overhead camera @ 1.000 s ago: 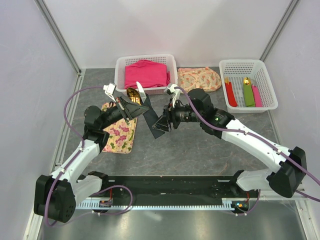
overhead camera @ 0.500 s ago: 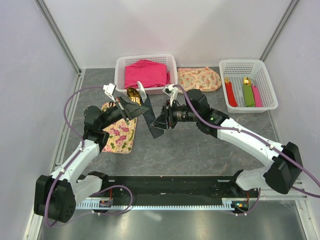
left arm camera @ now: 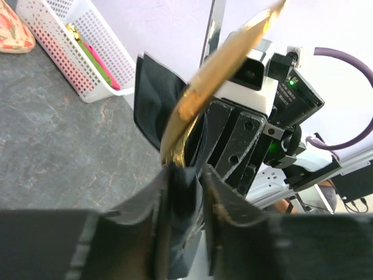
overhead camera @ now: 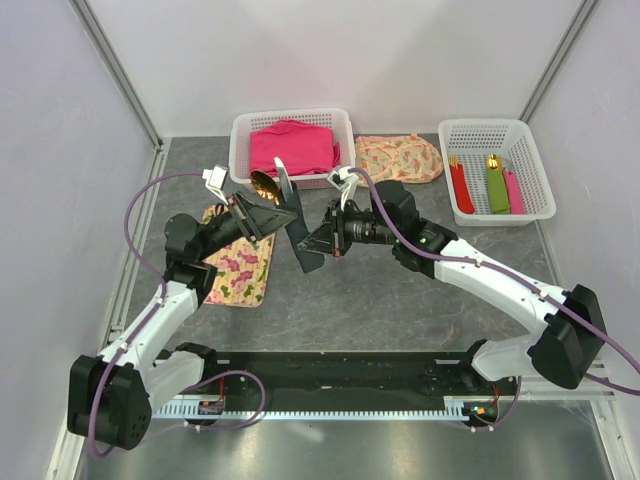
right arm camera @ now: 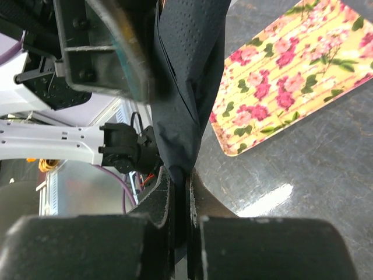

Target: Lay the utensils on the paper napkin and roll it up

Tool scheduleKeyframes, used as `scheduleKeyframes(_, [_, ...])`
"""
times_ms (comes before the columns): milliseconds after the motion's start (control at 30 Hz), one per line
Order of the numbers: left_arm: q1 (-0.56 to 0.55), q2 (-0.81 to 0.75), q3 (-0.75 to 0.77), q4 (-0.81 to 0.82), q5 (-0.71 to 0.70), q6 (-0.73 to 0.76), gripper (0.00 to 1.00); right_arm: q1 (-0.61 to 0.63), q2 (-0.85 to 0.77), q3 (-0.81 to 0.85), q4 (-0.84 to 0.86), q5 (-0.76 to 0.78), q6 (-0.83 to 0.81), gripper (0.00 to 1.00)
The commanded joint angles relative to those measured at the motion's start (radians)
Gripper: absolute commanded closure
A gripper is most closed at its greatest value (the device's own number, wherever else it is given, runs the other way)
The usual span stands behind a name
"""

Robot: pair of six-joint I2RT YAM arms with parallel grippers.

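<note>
The black paper napkin (overhead camera: 302, 238), loosely wrapped round the utensils, hangs in the air between my two grippers above the table's middle. The utensils' gold heads (overhead camera: 265, 185) and a silver knife blade stick out of its upper left end; in the left wrist view a gold utensil (left arm camera: 198, 87) rises out of the napkin (left arm camera: 154, 99). My left gripper (overhead camera: 284, 214) has its jaws slightly parted around the wrapped end (left arm camera: 185, 175). My right gripper (overhead camera: 320, 240) is shut on the napkin's lower edge (right arm camera: 179, 175), and the napkin (right arm camera: 186, 76) stands up from its fingers.
The floral mat (overhead camera: 238, 272) lies on the table under the left arm, and shows in the right wrist view as the floral mat (right arm camera: 291, 76). A white basket (overhead camera: 240, 135) with pink cloth stands at the back. A second basket (overhead camera: 480, 124) at the right holds napkin rolls (overhead camera: 497, 190). A floral cloth (overhead camera: 400, 158) lies between them.
My right gripper has closed on the napkin's lower edge. The left gripper's jaws have eased apart.
</note>
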Motion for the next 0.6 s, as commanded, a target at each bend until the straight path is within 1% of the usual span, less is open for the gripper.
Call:
scheduleKeyframes(0, [-0.001,-0.029,-0.004,0.024,-0.005,-0.015,0.55,0.003,-0.049,0.024,0.122,0.062,-0.013,1.0])
scheduleKeyframes(67, [-0.001,-0.029,-0.005,0.02,-0.007,-0.014,0.48,0.003,-0.056,0.026,0.134,0.068,-0.01,1.0])
scheduleKeyframes(133, [-0.001,-0.03,-0.008,0.017,-0.007,-0.014,0.45,0.003,-0.061,0.024,0.147,0.073,-0.002,1.0])
scheduleKeyframes(167, [-0.001,-0.032,-0.01,0.016,-0.005,-0.012,0.39,0.003,-0.062,0.024,0.153,0.074,0.002,1.0])
scheduleKeyframes(300, [-0.002,-0.029,-0.028,0.016,0.007,-0.023,0.32,0.003,-0.067,0.023,0.194,0.068,0.036,1.0])
scheduleKeyframes(333, [-0.002,-0.027,-0.034,0.02,0.009,-0.029,0.29,0.003,-0.066,0.023,0.202,0.059,0.05,1.0])
scheduleKeyframes(433, [-0.007,-0.016,-0.04,0.066,0.019,-0.056,0.26,0.003,-0.059,0.019,0.223,0.051,0.076,1.0])
scheduleKeyframes(567, [-0.016,-0.022,-0.04,0.125,0.022,-0.085,0.25,0.003,-0.055,0.006,0.255,0.051,0.107,1.0])
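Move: The napkin roll with the utensils stands between the left hand's parting fingers, its middle at their tips. The right hand already pinches its lower part, the roll's middle lying about 4 cm ahead, 3 cm left and 4 cm above. From the left hand, the floral board is roughly level ahead, 14 cm left and 30 cm below; the white basket with the pink cloth is some 25 cm ahead, 3 cm left and 26 cm below. The right hand keeps its pinch, lifting the napkin roll about 3.5 cm as the left fingers open and release. ##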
